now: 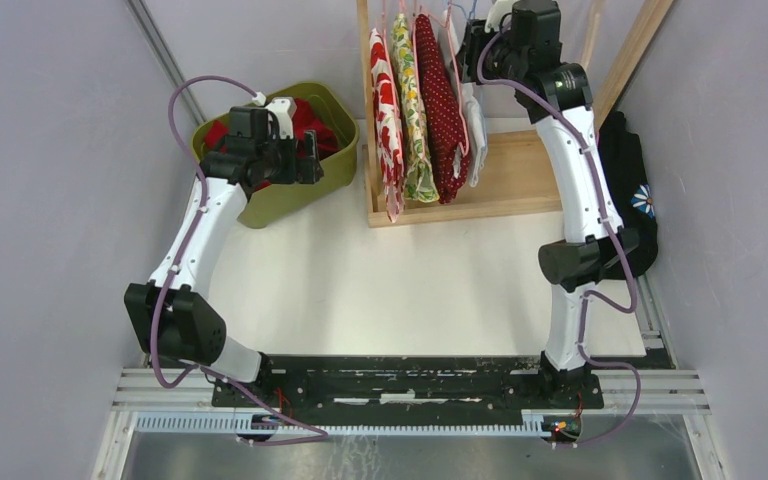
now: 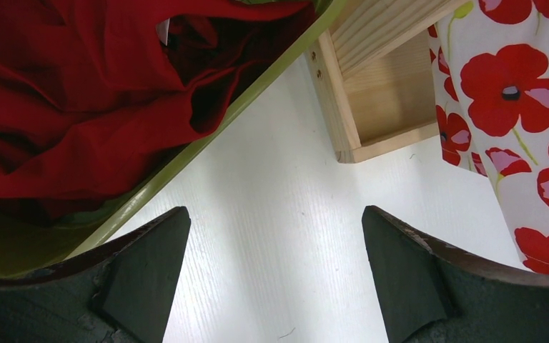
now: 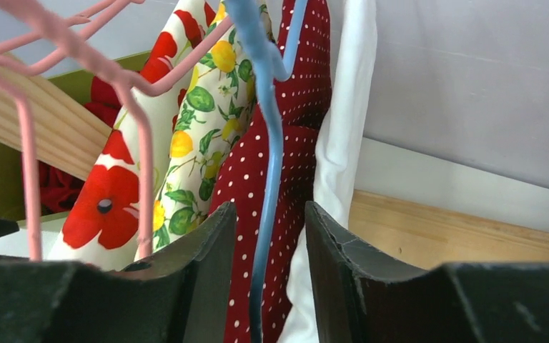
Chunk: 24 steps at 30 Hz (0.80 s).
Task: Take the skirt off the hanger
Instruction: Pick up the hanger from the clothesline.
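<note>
Several skirts hang on a wooden rack: a poppy print [image 1: 387,120], a lemon print [image 1: 415,120], a red polka-dot one [image 1: 443,110] and a white one [image 1: 475,125]. My right gripper [image 1: 480,40] is up at the hangers beside the white skirt. In the right wrist view its jaws [image 3: 270,211] stand partly apart around a blue hanger [image 3: 268,121], with a gap on each side. The polka-dot skirt [image 3: 307,93] and white skirt [image 3: 347,107] hang just behind. Which skirt the blue hanger carries I cannot tell. My left gripper [image 2: 275,221] is open and holds nothing, above the table by the basket.
A green basket [image 1: 300,195] at the back left holds red cloth [image 2: 64,93]. Pink hangers [image 3: 143,143] carry the printed skirts. The rack's wooden base [image 1: 520,170] lies under the skirts. A black bag [image 1: 635,190] sits against the right wall.
</note>
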### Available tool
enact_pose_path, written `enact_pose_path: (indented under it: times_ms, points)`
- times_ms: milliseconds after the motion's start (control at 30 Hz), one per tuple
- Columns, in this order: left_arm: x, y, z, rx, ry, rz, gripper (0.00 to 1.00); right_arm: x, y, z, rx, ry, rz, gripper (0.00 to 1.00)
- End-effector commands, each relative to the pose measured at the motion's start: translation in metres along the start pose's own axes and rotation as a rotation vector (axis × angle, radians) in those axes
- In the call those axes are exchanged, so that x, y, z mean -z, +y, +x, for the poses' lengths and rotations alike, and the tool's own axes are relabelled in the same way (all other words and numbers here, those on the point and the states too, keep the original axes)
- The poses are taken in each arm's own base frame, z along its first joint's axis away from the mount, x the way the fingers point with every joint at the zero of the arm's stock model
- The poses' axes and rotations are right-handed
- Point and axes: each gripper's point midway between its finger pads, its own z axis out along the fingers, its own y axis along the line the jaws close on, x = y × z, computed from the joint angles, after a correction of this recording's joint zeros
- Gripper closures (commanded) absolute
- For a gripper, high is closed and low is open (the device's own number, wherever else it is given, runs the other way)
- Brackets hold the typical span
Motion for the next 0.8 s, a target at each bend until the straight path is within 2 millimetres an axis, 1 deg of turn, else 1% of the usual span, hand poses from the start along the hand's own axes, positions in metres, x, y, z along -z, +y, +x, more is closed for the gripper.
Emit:
enact_pose_path:
  times_ms: [0, 67, 133, 167, 233, 300, 367, 433, 500, 600, 767]
  points:
    - [0.019, 0.001, -0.021, -0.066, -0.070, -0.024, 0.03, 0.007, 0.002, -0.040, 0.011, -0.141, 0.024, 0.58]
    - [0.018, 0.003, -0.019, -0.065, -0.064, -0.031, 0.03, 0.008, -0.004, -0.042, 0.022, -0.149, 0.055, 0.73]
    - [0.015, 0.003, -0.018, -0.065, -0.058, -0.032, 0.04, 0.010, -0.009, -0.043, 0.036, -0.152, 0.082, 0.92]
    - [0.014, 0.004, -0.018, -0.063, -0.054, -0.033, 0.04, 0.012, -0.010, -0.044, 0.046, -0.156, 0.092, 0.98]
    - [0.012, 0.004, -0.017, -0.061, -0.050, -0.034, 0.05, 0.016, -0.014, -0.045, 0.061, -0.161, 0.111, 0.99]
    - [0.009, 0.004, -0.016, -0.057, -0.046, -0.033, 0.05, 0.022, -0.016, -0.051, 0.080, -0.177, 0.125, 0.99]
    - [0.008, 0.004, -0.017, -0.053, -0.048, -0.028, 0.05, 0.025, -0.017, -0.051, 0.102, -0.172, 0.133, 0.99]
    - [0.007, 0.003, -0.018, -0.049, -0.051, -0.023, 0.05, 0.031, -0.017, -0.056, 0.114, -0.187, 0.139, 0.99]
    - [0.007, 0.001, -0.020, -0.048, -0.056, -0.017, 0.06, 0.040, -0.018, -0.066, 0.126, -0.215, 0.151, 0.99]
    - [0.008, 0.001, -0.021, -0.049, -0.060, -0.014, 0.06, 0.060, -0.017, -0.083, 0.145, -0.263, 0.168, 0.99]
    - [0.009, 0.000, -0.021, -0.049, -0.061, -0.009, 0.06, 0.084, -0.015, -0.093, 0.152, -0.288, 0.175, 0.99]
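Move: The blue hanger's strand already runs between the right hand's half-open fingers, about 2 cm ahead of the pad midpoint. The white cloth hangs about 3 cm ahead and 1 cm right of the hand, its middle some 18 cm down. At about that depth and height, the dotted cloth is some 4 cm to the hand's left and the lemon cloth about 8 cm left. From the left hand, the strand is roughly 12 cm ahead, 23 cm right and 18 cm up. The right hand's fingers close from half open and pinch the blue hanger's strand as the hand eases about 1.5 cm forward. Keeping hold, the hand then carries the strand some 3 cm right, away from the other hangers, and draws back slightly. It rises about 3 cm near the end, tipping slightly up and turning a little clockwise. ##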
